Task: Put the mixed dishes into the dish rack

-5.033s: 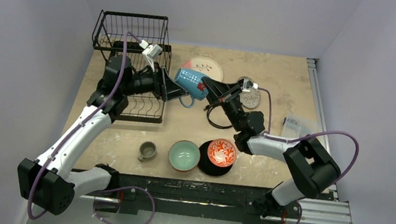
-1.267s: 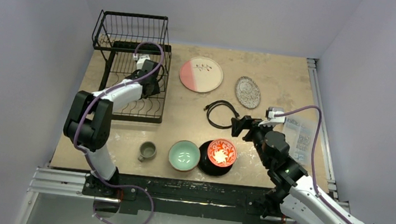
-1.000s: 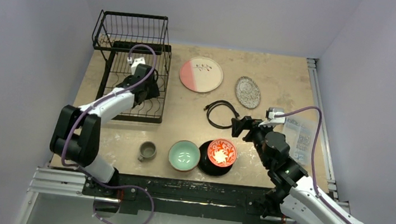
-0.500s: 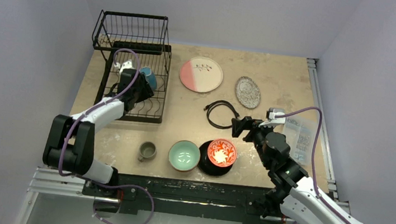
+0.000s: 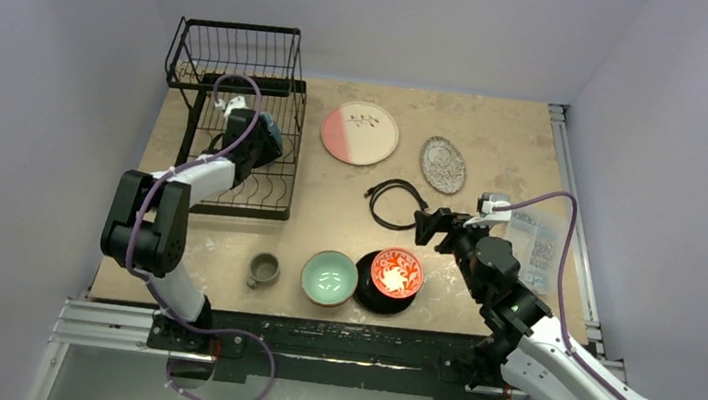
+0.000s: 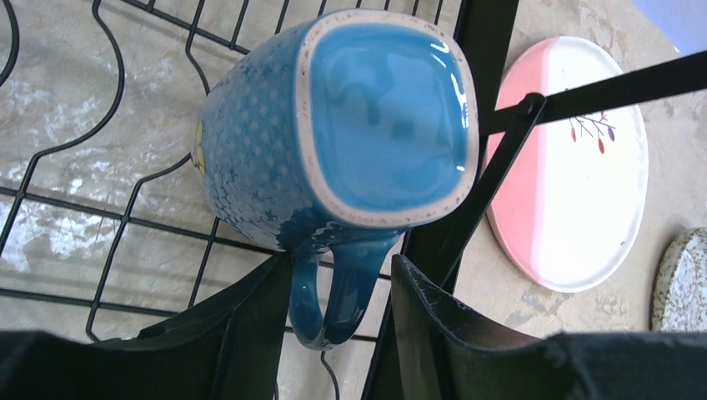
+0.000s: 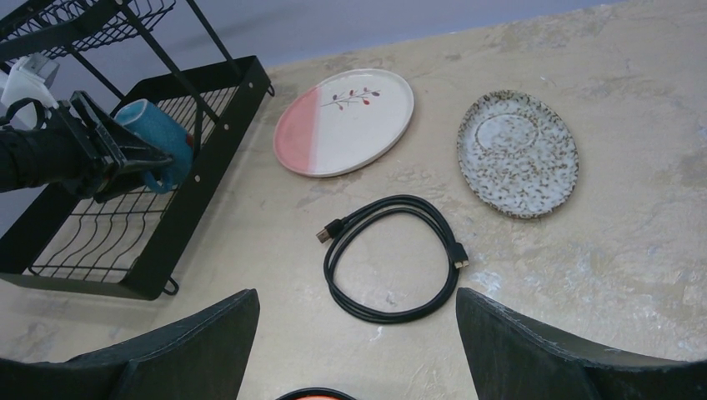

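Note:
The blue mug (image 6: 367,125) rests bottom-up in the lower tray of the black wire dish rack (image 5: 231,186), by its right rail. My left gripper (image 6: 340,267) is part open. Its fingers straddle the mug's handle; the left finger touches it and a thin gap shows at the right finger. From above, the mug (image 5: 265,135) shows just past the left gripper (image 5: 254,143). My right gripper (image 7: 357,296) hangs wide open and empty over the table. On the table lie the pink-and-white plate (image 5: 360,132), speckled plate (image 5: 443,164), mint bowl (image 5: 329,278), grey cup (image 5: 264,269) and red bowl (image 5: 396,271) on the black plate (image 5: 371,301).
A black coiled cable (image 7: 392,258) lies just left of the right gripper (image 5: 431,226). A clear plastic box (image 5: 534,236) sits at the table's right edge. The rack's raised basket (image 5: 237,46) stands at the far left corner.
The left gripper had backed away from the mug, then came forward again and narrowed its jaws around the handle. The right arm has moved down and to the right.

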### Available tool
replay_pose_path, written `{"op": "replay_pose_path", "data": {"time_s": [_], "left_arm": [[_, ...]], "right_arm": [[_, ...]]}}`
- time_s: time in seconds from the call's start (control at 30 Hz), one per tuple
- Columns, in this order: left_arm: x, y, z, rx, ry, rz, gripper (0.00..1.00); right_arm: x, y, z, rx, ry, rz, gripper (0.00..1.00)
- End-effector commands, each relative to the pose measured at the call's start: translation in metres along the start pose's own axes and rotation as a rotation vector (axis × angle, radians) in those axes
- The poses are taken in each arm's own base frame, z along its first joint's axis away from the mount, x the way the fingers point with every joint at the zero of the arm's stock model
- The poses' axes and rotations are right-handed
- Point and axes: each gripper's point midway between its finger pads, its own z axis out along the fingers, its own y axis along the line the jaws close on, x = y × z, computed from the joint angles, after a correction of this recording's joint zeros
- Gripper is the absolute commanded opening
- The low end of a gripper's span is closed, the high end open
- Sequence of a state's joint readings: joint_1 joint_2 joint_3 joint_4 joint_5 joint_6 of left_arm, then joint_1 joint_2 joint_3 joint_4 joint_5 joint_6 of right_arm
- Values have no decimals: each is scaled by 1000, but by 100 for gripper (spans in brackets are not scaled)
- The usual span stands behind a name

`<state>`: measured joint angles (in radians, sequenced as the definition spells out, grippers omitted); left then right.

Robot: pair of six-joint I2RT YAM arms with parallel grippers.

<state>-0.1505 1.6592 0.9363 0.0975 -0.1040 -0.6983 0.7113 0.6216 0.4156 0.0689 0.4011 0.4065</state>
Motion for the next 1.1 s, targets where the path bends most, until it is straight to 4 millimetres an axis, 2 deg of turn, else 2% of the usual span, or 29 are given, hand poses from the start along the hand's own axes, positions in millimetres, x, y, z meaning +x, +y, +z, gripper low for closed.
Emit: {"op": "replay_pose_path", "data": {"time_s": [0.0,0.23,0.47,0.77,0.9,1.07], "left_arm": [[-40,-19,10,46,-114,-38,46],[-49,-19,25,29,-145,-54,47],[-50,-16,-5,83,-213,-68,57],[-31,8,-41,103,-251,-205,66],[-38,17,-44,187,-250,-368,67],[-48,12,-36,335,-235,-548,67]], "right_arm": [[-5,2,2,-6,-29,1,88],[-2,2,5,-4,-22,-6,88],[0,2,8,-1,-11,-13,88],[0,2,7,-3,-13,-12,88],[0,2,6,-5,-13,-11,88],[-1,3,6,-10,-17,-7,88]]}}
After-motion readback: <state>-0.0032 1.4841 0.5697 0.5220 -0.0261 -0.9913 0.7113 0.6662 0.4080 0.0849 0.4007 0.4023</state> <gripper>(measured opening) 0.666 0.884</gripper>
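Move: In the dish rack, the blue mug sits bottom up and tilted about 4 cm straight ahead of the left hand and roughly level with it, its handle at the half-open fingertips. The rack's right rail runs some 6 cm to this hand's right, about 6 cm lower; the pink-and-white plate lies about 19 cm right, 6 cm ahead and 9 cm down. From the right hand, the mug is some 16 cm ahead, 34 cm left and 12 cm lower. Nudging forward, the left hand goes about 3 cm into the mug at its handle side with the fingers still half open, then reverses and backs off some 6 cm, rising about 2 cm. The fingers open wider as it leaves the mug; lastly it swings about 3 cm left, wrist rolling left side down, fingertips tipping up and turning counter-clockwise. ##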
